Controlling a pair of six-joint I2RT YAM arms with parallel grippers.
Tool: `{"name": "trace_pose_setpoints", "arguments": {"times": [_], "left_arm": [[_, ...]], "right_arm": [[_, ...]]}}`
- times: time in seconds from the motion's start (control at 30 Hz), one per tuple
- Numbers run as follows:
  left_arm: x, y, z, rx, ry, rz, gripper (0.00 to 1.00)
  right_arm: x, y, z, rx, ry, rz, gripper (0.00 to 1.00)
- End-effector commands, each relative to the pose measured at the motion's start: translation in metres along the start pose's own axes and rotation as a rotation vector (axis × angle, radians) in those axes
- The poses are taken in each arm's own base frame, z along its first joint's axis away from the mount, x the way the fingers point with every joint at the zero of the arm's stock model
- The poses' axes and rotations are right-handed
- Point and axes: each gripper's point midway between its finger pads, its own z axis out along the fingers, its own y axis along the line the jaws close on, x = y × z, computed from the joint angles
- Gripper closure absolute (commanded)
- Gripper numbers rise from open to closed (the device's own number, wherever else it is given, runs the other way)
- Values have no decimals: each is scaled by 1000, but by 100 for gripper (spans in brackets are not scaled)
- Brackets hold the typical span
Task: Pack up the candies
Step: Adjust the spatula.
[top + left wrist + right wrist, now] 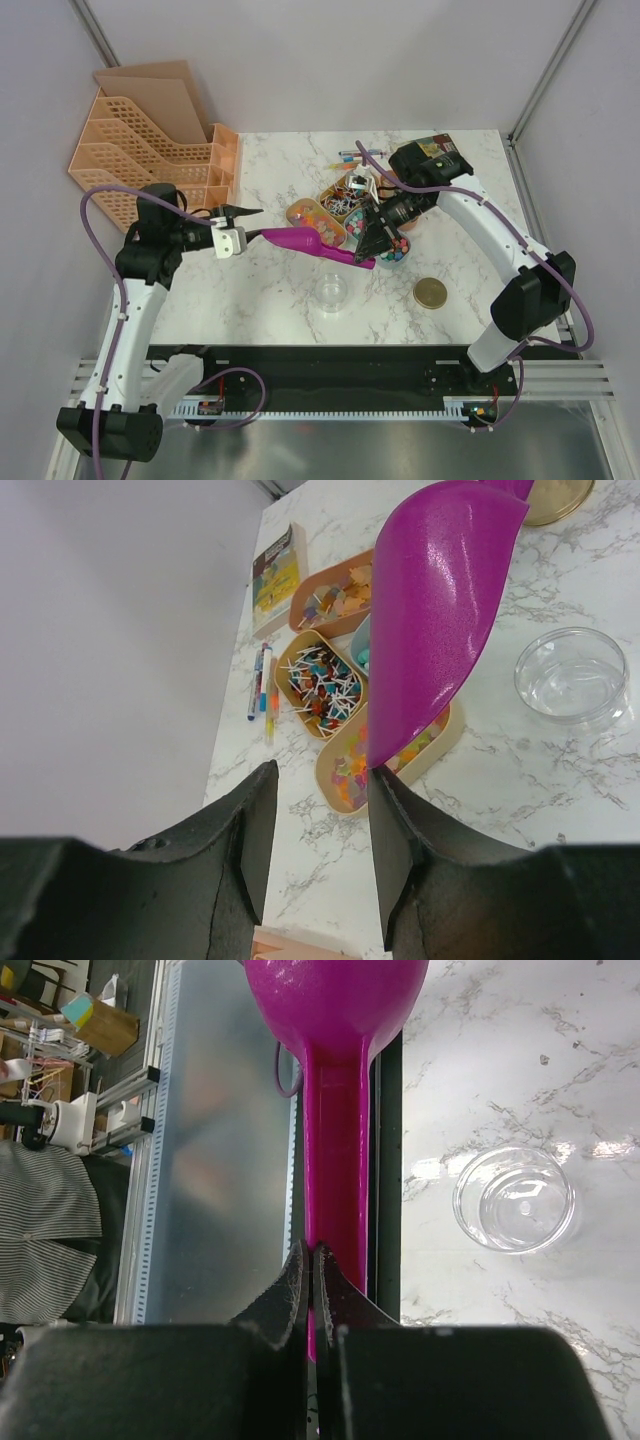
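The candies lie in small tan trays [318, 220] at mid-table: small lollipops on white sticks, pastel chunks [345, 775] and orange ones [340, 595]. A magenta scoop [300, 242] hangs level above the table. My right gripper [312, 1260] is shut on its handle [335, 1150]. My left gripper [320, 780] is open at the scoop's bowl end [440, 610]. The bowl's edge meets the tip of its right finger [388, 820], and nothing sits between the fingers. An empty clear glass bowl [332, 292] stands on the table in front of the scoop.
An orange file organizer [150, 150] fills the far left. Coloured pens [355, 155] and a flat yellow packet [275, 575] lie behind the trays. A gold lid [432, 293] rests at the right front, with a teal cup of candies [392, 252] nearby.
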Motion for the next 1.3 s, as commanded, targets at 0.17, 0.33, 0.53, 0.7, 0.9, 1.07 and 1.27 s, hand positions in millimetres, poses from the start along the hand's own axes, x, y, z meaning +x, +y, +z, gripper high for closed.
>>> {"name": "trace_pose_setpoints", "arguments": {"times": [0.17, 0.33, 0.53, 0.7, 0.9, 1.07, 1.27], "left_arm": [[-21, -1, 6, 36, -87, 58, 54], [-31, -7, 11, 61, -113, 61, 57], [-36, -14, 14, 79, -126, 45, 59], [-33, -15, 15, 81, -110, 34, 67], [-22, -14, 17, 81, -76, 1, 86], [-12, -4, 22, 76, -38, -50, 95], [-11, 14, 25, 73, -15, -152, 98]], "right_arm": [[-8, 1, -2, -2, -11, -57, 100], [-6, -4, 0, -5, -4, -37, 100], [-9, -11, 2, -4, -1, -39, 100], [-10, -13, 2, -1, 1, -37, 100], [-8, -11, 1, 6, 6, -50, 100], [-6, -16, -10, 124, 55, -98, 78], [-20, -3, -41, 342, 46, -287, 52]]}}
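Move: The spatula's scoop tip is just off my half-open left fingers, about 2 cm to their right, 2 cm back and 1 cm lower. My right hand already pinches the handle, with the scoop tip some 22 cm to its left, 3 cm ahead and 3 cm up. About 24 cm below my right hand, the glass bowl stands 8 cm left and 4 cm ahead, and the candy tray 5 cm right and 19 cm ahead. I keep the handle pinched in my right hand, sinking about 1 cm, while my left slides some 3 cm right and back onto the scoop tip and closes on it. Then my right fingers open to nearly half and the hand eases right and forward, tilting about 10 degrees, as my left carries the tip some 2 cm forward and 1 cm down, tipping slightly. ##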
